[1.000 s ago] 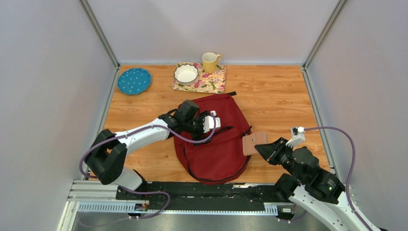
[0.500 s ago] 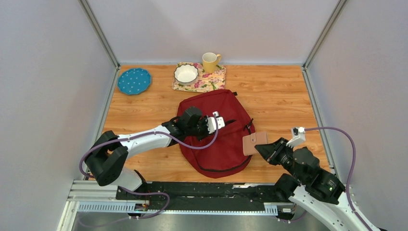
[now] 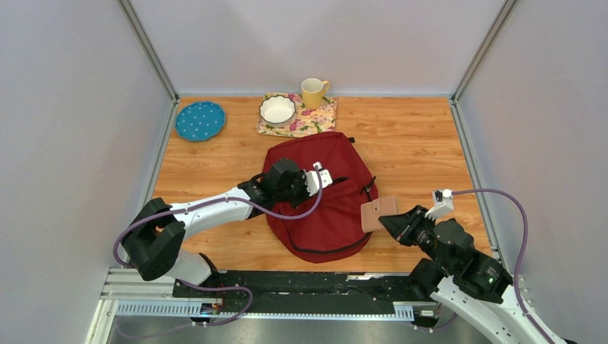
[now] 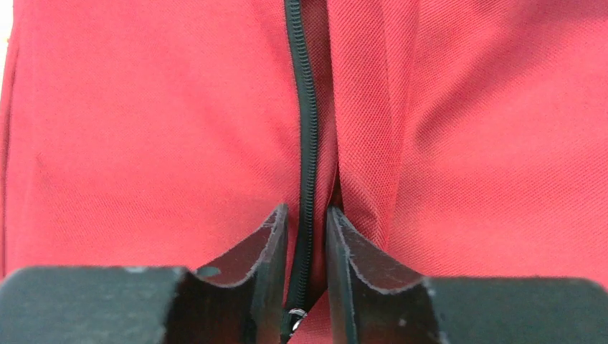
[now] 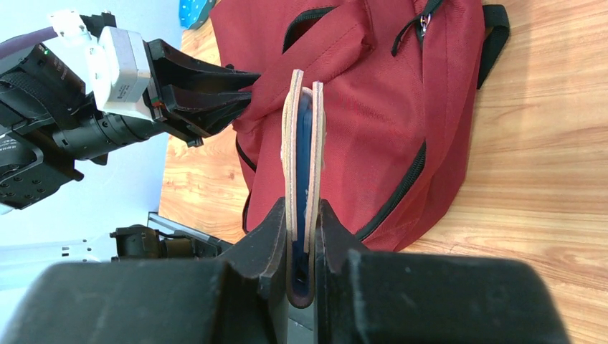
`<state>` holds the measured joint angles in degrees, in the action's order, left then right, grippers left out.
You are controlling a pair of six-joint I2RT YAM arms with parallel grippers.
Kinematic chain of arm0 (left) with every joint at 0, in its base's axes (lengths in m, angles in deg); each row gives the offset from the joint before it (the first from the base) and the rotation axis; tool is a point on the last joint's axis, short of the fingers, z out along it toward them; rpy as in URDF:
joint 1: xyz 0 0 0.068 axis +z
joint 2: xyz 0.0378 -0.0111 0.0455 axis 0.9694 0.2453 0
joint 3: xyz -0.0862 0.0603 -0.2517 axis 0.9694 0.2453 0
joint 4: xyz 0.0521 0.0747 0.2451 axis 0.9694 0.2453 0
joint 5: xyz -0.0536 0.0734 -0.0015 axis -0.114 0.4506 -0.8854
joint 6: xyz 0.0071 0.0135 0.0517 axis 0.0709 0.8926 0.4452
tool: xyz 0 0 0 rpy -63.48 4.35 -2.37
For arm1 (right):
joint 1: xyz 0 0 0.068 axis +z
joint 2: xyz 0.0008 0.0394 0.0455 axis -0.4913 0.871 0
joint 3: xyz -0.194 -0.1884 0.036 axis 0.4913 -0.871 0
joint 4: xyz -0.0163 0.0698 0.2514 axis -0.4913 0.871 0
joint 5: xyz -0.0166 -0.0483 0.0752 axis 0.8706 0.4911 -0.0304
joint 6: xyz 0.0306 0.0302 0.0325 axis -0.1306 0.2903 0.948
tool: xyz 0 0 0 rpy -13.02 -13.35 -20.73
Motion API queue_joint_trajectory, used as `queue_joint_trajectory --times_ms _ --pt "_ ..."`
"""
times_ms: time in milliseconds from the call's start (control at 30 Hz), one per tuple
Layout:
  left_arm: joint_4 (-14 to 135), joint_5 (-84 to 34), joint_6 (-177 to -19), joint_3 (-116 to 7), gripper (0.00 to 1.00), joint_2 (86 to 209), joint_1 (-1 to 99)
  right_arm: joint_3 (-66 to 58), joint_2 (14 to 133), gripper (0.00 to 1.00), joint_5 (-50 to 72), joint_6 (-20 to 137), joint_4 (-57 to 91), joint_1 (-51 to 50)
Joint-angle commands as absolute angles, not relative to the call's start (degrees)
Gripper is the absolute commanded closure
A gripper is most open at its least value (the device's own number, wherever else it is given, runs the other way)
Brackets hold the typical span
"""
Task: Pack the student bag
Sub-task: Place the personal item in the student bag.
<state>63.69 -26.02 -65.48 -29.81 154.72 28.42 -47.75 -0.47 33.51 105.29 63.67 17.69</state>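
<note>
The student bag (image 3: pixel 326 193), dark red with black zippers, lies mid-table with a pocket slit gaping near its top. My left gripper (image 3: pixel 320 179) sits on the bag's upper face. In the left wrist view its jaws (image 4: pixel 307 211) pinch a fold of red fabric and the black zipper (image 4: pixel 308 129). My right gripper (image 3: pixel 391 221) hovers just right of the bag, shut on a tan wallet (image 3: pixel 378 213) with a blue lining. In the right wrist view the wallet (image 5: pixel 302 129) stands edge-on in front of the bag (image 5: pixel 387 93).
At the back of the table are a blue dotted plate (image 3: pixel 200 120) and a floral mat (image 3: pixel 315 122) holding a white bowl (image 3: pixel 277 110) and a yellow mug (image 3: pixel 312 92). Grey walls enclose the left, back and right sides.
My left gripper has closed from wide open onto the bag's zipper fold. The bag has shifted slightly toward the back. The right arm and wallet have stayed still.
</note>
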Motion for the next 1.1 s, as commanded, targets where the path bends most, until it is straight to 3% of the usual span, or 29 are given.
queue_joint_trajectory --times_ms 0,67,133,433,667,867,1067 --pt "63.62 -22.09 -65.62 -31.22 0.62 153.47 29.22 -47.6 -0.53 1.0 33.51 105.94 60.44 17.77" --pt "63.18 -21.47 -65.79 -31.04 0.55 153.74 29.22 -47.6 -0.62 1.0 33.51 106.03 60.44 17.86" --pt "62.83 -20.77 -66.5 -31.04 0.54 154.26 29.22 -47.68 -0.71 1.0 33.51 106.02 60.53 17.86" --pt "58.78 -18.21 -68.6 -31.04 0.63 153.83 29.22 -47.77 -1.06 1.0 33.6 106.03 60.7 17.86" --pt "57.39 -18.39 -70.1 -31.04 0.44 152.33 29.13 -47.68 -1.06 1.0 33.77 106.02 60.88 17.86" --pt "57.03 -17.42 -70.36 -31.13 0.44 152.42 29.22 -47.95 -1.06 1.0 33.68 106.11 60.62 17.77" --pt "57.38 -25.06 -71.6 -31.22 0.4 152.07 29.13 -48.04 -1.06 1.0 33.77 106.11 60.62 17.86"
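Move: The left hand is right at the bag's pocket opening, whose middle lies about 2 cm ahead, 4 cm to its right and 1 cm below. From this hand, the zip pull is some 18 cm right and 2 cm ahead, 2 cm lower; the wallet held by the right gripper is about 21 cm right, 5 cm back and 6 cm higher. From the right hand, the pocket opening lies roughly 10 cm ahead, 19 cm left and 8 cm below. Left fingers open about halfway at the pocket opening, the hand easing 2 cm forward and slightly left, turning counter-clockwise. ##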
